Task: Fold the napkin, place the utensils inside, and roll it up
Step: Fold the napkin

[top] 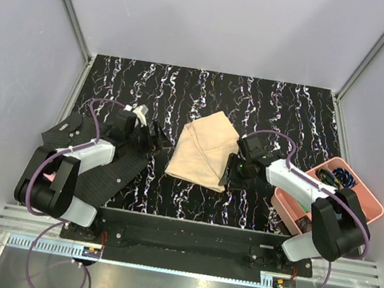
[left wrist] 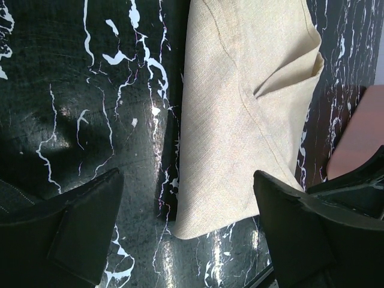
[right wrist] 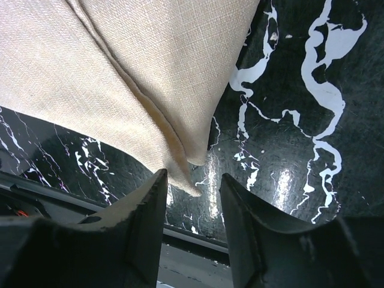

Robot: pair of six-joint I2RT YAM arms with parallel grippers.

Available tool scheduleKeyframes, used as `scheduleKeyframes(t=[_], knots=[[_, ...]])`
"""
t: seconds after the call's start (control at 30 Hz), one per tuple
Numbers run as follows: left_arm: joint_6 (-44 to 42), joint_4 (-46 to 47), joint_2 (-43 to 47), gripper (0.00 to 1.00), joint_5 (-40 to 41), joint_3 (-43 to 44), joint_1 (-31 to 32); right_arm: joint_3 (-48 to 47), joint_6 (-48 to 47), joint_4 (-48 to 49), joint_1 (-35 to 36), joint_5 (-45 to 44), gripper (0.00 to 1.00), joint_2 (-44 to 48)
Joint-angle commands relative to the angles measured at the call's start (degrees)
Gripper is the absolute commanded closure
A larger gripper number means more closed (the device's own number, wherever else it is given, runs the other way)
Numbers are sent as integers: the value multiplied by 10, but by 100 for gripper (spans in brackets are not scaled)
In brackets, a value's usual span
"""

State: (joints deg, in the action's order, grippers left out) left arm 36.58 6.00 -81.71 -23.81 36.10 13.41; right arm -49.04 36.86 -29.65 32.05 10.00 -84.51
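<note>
The beige napkin point(top: 202, 149) lies folded on the black marbled table, its layers overlapping. In the left wrist view the napkin point(left wrist: 240, 120) reaches down between my fingers. My left gripper point(top: 158, 138) point(left wrist: 187, 180) hovers at its left edge, jaws wide open and empty. My right gripper point(top: 230, 172) point(right wrist: 193, 180) is low at the napkin's near right corner. The pointed corner of the napkin point(right wrist: 120, 72) ends just ahead of the narrow gap between its fingers, which are apart and not pressing the cloth. The utensils are out of view.
A pink tray point(top: 379, 210) with small coloured items stands at the right, beside the right arm. A black dotted mat point(top: 110, 175) lies at the left under the left arm. The table's near edge and a metal rail run just on my side of the right gripper.
</note>
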Motion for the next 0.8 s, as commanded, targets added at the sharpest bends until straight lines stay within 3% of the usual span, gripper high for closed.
scheduleKeyframes(t=[0.0, 0.4, 0.5, 0.7, 0.77], knots=[[9, 48, 10, 8, -14, -13, 0, 10, 8, 28, 4, 13, 53, -10], [10, 55, 3, 8, -20, -16, 1, 25, 20, 65, 3, 33, 64, -38], [9, 59, -4, 8, -24, -16, 0, 24, 19, 68, 4, 29, 70, -40], [10, 64, -11, 8, -33, -19, 0, 10, 14, 67, 3, 32, 92, -28], [10, 65, -12, 8, -35, -20, 1, 3, 11, 68, 4, 32, 95, -25]])
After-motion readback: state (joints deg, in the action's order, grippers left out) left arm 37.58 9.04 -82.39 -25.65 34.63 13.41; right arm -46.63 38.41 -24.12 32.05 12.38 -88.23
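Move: Just under the right fingertips, about 3 cm down and 1 cm to the left, lies the napkin's near-right corner, where the folded edge ends in a thin point. The napkin's middle is roughly 9 cm ahead of this hand and 7 cm to its left; its near-left corner sits some 16 cm left and 1 cm ahead. The pink box is centred about 30 cm to the right, level with the hand. From the left hand, the near-right corner lies around 10 cm back and 17 cm right, some 6 cm below. Sinking about 2 cm almost straight down onto the napkin's near-right corner, with barely a centimetre of drift to the left, the right hand closes its half-open fingers all the way down, faster once it has stopped sinking, and pinches the pointed end of the folded edge. The wrist stays pointing steeply down. ##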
